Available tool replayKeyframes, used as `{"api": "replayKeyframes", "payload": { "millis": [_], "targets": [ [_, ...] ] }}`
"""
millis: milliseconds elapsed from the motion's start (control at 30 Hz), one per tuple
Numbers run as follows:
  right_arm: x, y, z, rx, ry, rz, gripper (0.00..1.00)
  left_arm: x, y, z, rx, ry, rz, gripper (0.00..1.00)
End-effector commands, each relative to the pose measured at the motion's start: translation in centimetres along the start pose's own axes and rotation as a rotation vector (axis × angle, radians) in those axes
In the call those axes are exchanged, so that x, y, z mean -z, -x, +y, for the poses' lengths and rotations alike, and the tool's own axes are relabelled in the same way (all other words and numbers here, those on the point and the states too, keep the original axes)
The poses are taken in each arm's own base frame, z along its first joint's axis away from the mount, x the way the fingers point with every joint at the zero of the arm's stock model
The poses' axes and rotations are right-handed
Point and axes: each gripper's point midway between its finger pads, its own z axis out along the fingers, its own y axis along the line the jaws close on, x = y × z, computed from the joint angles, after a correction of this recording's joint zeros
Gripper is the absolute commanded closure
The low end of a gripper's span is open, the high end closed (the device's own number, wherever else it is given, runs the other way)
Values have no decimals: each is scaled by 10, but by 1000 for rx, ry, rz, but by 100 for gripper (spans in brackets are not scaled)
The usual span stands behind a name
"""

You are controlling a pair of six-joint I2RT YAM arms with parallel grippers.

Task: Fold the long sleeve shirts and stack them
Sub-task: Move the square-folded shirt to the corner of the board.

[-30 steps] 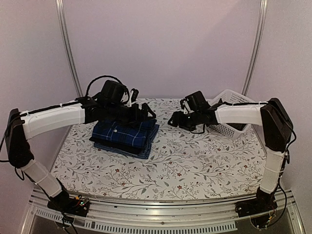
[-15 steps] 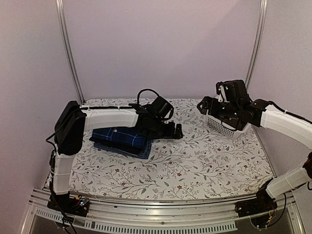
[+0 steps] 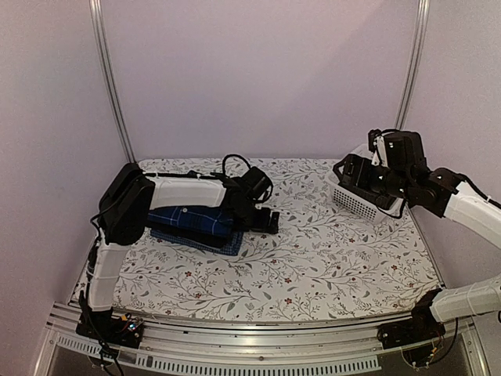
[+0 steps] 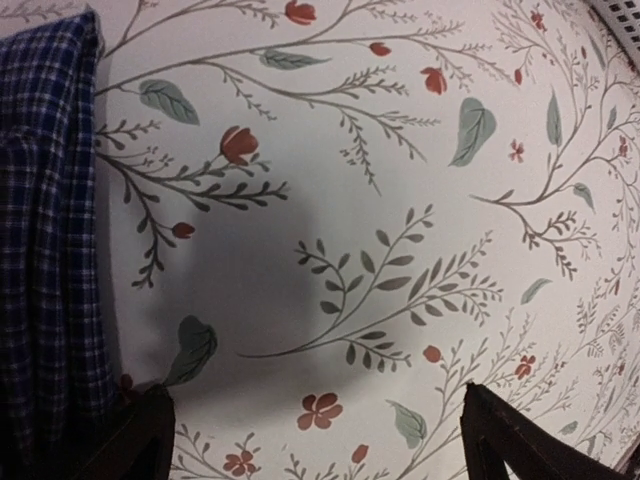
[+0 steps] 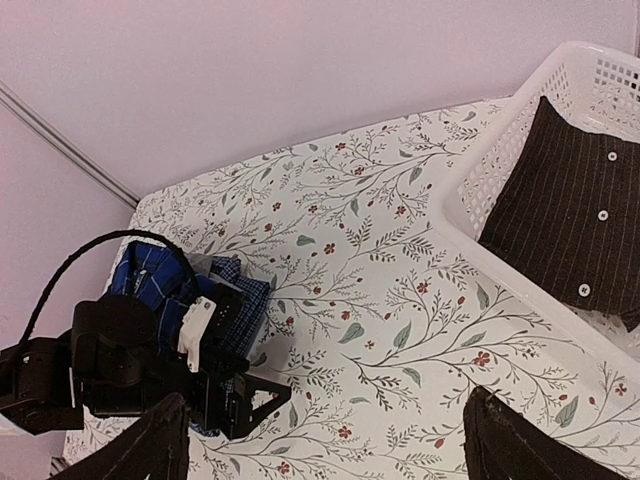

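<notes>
Three folded long sleeve shirts lie stacked at the table's left: a dark blue plaid one (image 3: 188, 218) on top, then a black one, then a fine blue check one (image 3: 225, 245). My left gripper (image 3: 270, 222) hangs open just right of the stack, low over the flowered cloth. In its wrist view the left gripper (image 4: 320, 440) holds nothing, and the check shirt (image 4: 45, 230) fills the left edge. A black shirt (image 5: 570, 210) with white buttons lies in the white basket (image 5: 470, 200). My right gripper (image 3: 343, 176) is open and empty, raised by the basket's near left corner; its wrist view shows the right gripper (image 5: 330, 450) wide apart.
The white lattice basket (image 3: 356, 202) stands at the back right corner. The flowered tablecloth (image 3: 313, 258) covers the whole table. Metal frame posts (image 3: 109, 86) rise at the back corners. The left gripper (image 5: 240, 400) and the shirt stack (image 5: 150, 275) also show in the right wrist view.
The left arm has folded back, its gripper moving off the stack to its right side. The right arm has pulled away from the centre, risen towards the basket, and its jaws have opened wider.
</notes>
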Motion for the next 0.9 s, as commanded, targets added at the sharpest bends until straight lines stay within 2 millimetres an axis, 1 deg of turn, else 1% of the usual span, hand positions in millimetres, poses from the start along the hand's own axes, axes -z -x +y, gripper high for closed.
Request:
{"api": "replayKeyframes", "payload": {
  "millis": [0, 167, 267, 467, 667, 800, 867],
  "targets": [
    [12, 3, -7, -16, -18, -28, 7, 4, -13, 39, -5, 64, 42, 0],
    [13, 1, -9, -25, -19, -29, 6, 14, -23, 75, -3, 94, 50, 0],
    [11, 0, -9, -29, -16, -24, 6, 21, -21, 96, 2, 111, 49, 0],
    [8, -6, -7, -39, 1, -8, 6, 30, 0, 141, 7, 134, 28, 0],
    [11, -9, -9, -41, 0, -7, 6, 31, 13, 183, 24, 121, 28, 0],
    [13, -8, -8, -38, 7, -6, 5, 32, 26, 212, 69, 135, 12, 0],
    [13, -10, -8, -35, 10, 0, 5, 32, 35, 224, 87, 139, -1, 0]
  ]
}}
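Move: The stack of square-folded shirts lies to the left of the left hand, its middle about 20 cm left and 6 cm ahead at roughly fingertip height, its right edge right beside the open fingers. The board's far left corner is some 50 cm left and 33 cm ahead of that hand. From the right hand, the stack is about 42 cm left, 9 cm ahead and 25 cm below. The left hand, fingers wide open, pushes the stack's right edge some 18 cm left, later also 7 cm forward. ##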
